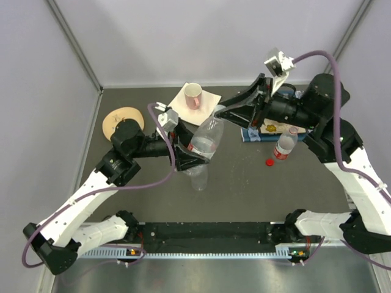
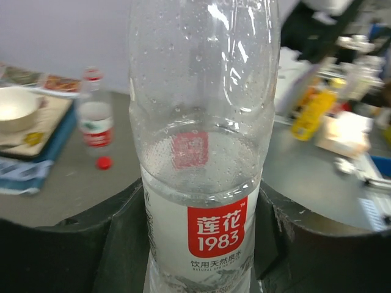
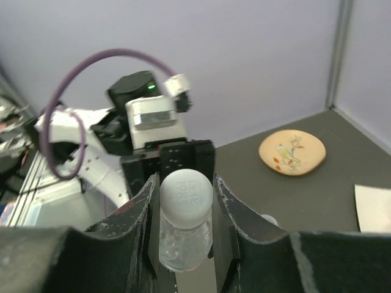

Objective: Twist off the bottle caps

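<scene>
My left gripper (image 2: pixel 204 247) is shut on the body of a clear bottle (image 2: pixel 204 183) with a red and white label, which it holds tilted above the table (image 1: pixel 206 141). My right gripper (image 3: pixel 186 196) is shut on that bottle's white cap (image 3: pixel 186 191), one finger on each side of it. In the top view the right gripper (image 1: pixel 219 112) meets the bottle's neck end. A second small bottle (image 1: pixel 285 144) with a red label stands to the right, and a loose red cap (image 1: pixel 269 162) lies on the table next to it. A third clear bottle (image 1: pixel 198 177) stands just below the held one.
A pink-lined mug (image 1: pixel 193 94) stands on a white sheet at the back. A round painted coaster (image 1: pixel 122 120) lies at the back left. A tray on a blue cloth lies under my right arm. Grey walls close in the table on three sides.
</scene>
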You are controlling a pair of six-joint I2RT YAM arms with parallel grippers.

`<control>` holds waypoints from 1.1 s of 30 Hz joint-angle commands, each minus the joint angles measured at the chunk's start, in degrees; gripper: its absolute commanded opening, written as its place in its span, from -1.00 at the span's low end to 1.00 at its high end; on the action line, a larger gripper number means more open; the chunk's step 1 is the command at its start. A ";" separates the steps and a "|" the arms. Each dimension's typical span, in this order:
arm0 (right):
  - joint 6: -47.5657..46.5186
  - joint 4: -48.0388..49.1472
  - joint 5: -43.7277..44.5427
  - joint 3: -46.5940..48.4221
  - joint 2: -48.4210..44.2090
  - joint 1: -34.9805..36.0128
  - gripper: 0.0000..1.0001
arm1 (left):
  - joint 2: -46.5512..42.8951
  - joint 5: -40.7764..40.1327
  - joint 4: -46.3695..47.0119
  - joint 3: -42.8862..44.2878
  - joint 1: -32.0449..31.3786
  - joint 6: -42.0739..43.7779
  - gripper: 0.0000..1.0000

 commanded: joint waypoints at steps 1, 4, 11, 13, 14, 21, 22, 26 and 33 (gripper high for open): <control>-6.13 -2.33 -20.24 0.15 -1.82 0.29 -1.00 | 2.12 21.62 19.09 2.68 1.47 -14.30 0.18; -7.45 -2.33 -25.07 -0.46 -2.70 0.38 -1.00 | 3.44 24.80 23.86 1.98 1.65 -19.32 0.16; -8.42 -2.24 -38.97 -0.90 -2.97 0.38 -1.00 | 5.64 29.03 34.59 1.18 1.82 -27.77 0.16; -8.42 -1.80 -41.96 -1.60 -3.15 0.38 -1.00 | 5.99 29.38 36.08 1.09 1.74 -29.00 0.16; -8.34 -1.54 -42.67 -1.87 -3.32 0.38 -1.00 | 6.25 29.56 36.44 1.01 1.74 -29.36 0.16; -7.54 1.54 -46.38 -4.24 -4.64 0.47 -1.00 | 9.15 30.26 42.41 0.57 1.74 -33.93 0.17; -7.63 1.54 -46.11 -4.24 -4.90 0.47 -1.00 | 9.42 30.18 41.81 0.66 1.82 -33.58 0.16; -8.16 1.63 -39.62 -3.37 -6.31 0.47 -1.00 | 9.42 27.72 29.61 1.88 2.26 -25.08 0.13; -8.95 1.63 -17.94 0.59 -9.56 0.38 -1.00 | 7.75 22.44 14.56 3.21 2.35 -11.80 0.16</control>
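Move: The water bottle is already held by both hands. Its clear-white cap sits between the right finger pads, and from the left gripper on the label this cap lies about 5 cm ahead, 7 cm right and 11 cm up. A blue-capped bottle stands some 11 cm ahead of the left hand, level sideways and 27 cm below. From the right hand, the loose red cap lies about 21 cm ahead, 22 cm right and 50 cm below, and the opened bottle about 25 cm ahead, 28 cm right and 41 cm below. Keep the right fingers pinched on the cap and the left gripper around the label, and swing both hands back towards the bases: right about 12 cm while drifting slightly right, left about 8 cm. Turn the left wrist some 35 degrees clockwise, the right about as far counter-clockwise as it tilts, then ease both 1 to 2 cm forward, unwinding slightly. ##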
